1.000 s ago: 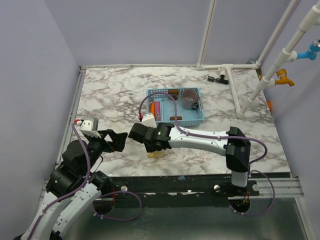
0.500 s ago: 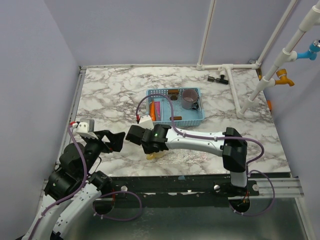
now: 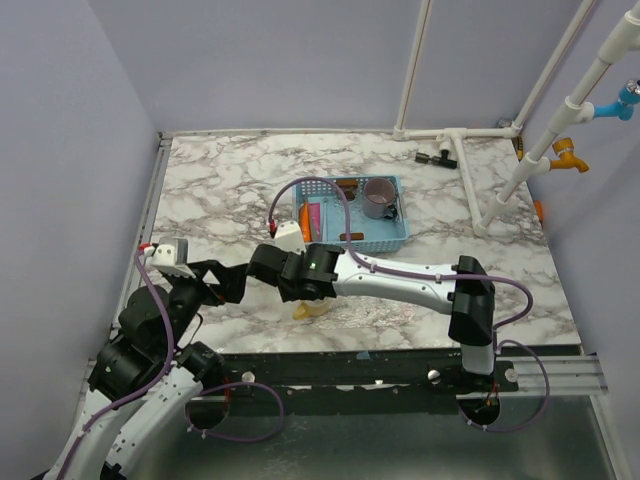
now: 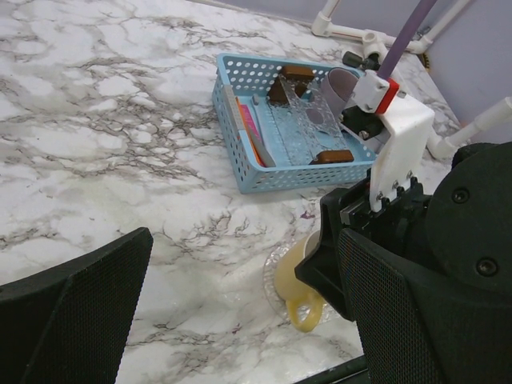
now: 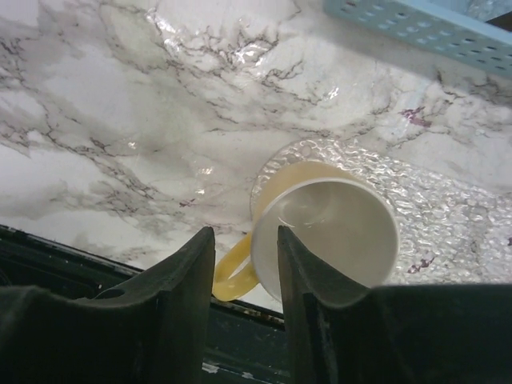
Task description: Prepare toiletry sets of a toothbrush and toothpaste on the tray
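Observation:
My right gripper (image 5: 244, 232) hangs open just above a yellow mug (image 5: 324, 232) that rests on a clear dimpled saucer (image 5: 448, 216) near the table's front edge. The mug's handle shows below the gap between the fingers, and nothing is gripped. The mug (image 3: 308, 309) lies under that gripper (image 3: 262, 268) in the top view. My left gripper (image 4: 240, 248) is wide open and empty, to the left of the mug (image 4: 298, 276). A clear tray with brown handles (image 4: 308, 124) lies inside a blue basket (image 4: 232, 140). Thin pink and orange items (image 4: 250, 132) lean at its left wall; toothbrush and toothpaste cannot be told apart.
A grey-purple cup (image 3: 379, 197) stands in the blue basket (image 3: 402, 238). White pipes (image 3: 480, 180) and a black fitting (image 3: 436, 156) sit at the back right. The table's front edge runs just below the mug.
The right gripper's jaws have opened from shut and it has drifted slightly up and left over the mug. The left gripper has barely moved.

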You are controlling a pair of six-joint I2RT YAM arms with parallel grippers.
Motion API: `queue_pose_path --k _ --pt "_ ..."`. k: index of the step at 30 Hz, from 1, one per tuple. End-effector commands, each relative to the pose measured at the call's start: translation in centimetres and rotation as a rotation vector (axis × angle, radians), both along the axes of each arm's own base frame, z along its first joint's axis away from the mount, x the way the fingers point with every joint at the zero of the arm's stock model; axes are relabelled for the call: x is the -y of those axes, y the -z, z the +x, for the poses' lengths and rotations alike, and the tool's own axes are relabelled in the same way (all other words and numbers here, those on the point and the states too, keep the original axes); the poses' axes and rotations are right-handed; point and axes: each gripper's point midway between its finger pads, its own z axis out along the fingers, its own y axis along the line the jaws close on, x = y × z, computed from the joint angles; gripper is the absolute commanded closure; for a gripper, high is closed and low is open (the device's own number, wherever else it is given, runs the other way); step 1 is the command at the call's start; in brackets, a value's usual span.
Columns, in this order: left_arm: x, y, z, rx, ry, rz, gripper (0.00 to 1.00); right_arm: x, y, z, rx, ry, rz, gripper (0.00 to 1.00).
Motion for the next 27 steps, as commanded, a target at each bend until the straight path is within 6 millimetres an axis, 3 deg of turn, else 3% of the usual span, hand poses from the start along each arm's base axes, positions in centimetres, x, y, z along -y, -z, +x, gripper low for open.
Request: queue_pose_path --k 1,9,15,27 --pt "-0.6 -0.4 -0.1 0.012 -0.024 -0.005 0.01 1.5 -3.9 1.4 0.118 0.038 -0.007 0.58" --pt "-0.5 -0.1 0.1 0.001 -0.031 0.003 0.01 4.3 -7.0 4.7 0.201 0.093 -0.024 0.57" --pt "-0.6 0.1 0.4 -0.011 -0.042 0.014 0.01 7.7 -8.8 9.1 0.24 0.161 -0.013 0.57" --pt "-0.9 0.5 0.8 -0.026 -0.067 0.03 0.01 13.9 -8.3 19.2 0.262 0.316 -0.012 0.56"
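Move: The right hand is empty, just clear of the yellow mug, whose middle is roughly level with it, 4 cm to its right and 6 cm below. Its goal, the grey mug in the basket, lies about 23 cm ahead, 19 cm right and 6 cm down. The orange tube is some 16 cm ahead and 1 cm right, the pink tube 17 cm ahead and 4 cm right, both 9 cm lower. From the left hand the grey mug is about 22 cm ahead, 30 cm right and 17 cm below. Up at first, then sweeping forward and to the right ever faster before easing a little, the right hand leaves the yellow mug and heads for the grey mug, ending over the near part of the basket. It travels about 17 cm forward, 13 cm right and 9 cm up; the wrist turns clockwise by nearly 20 degrees and tips the fingertips upward, the fingers staying partly open and empty. ##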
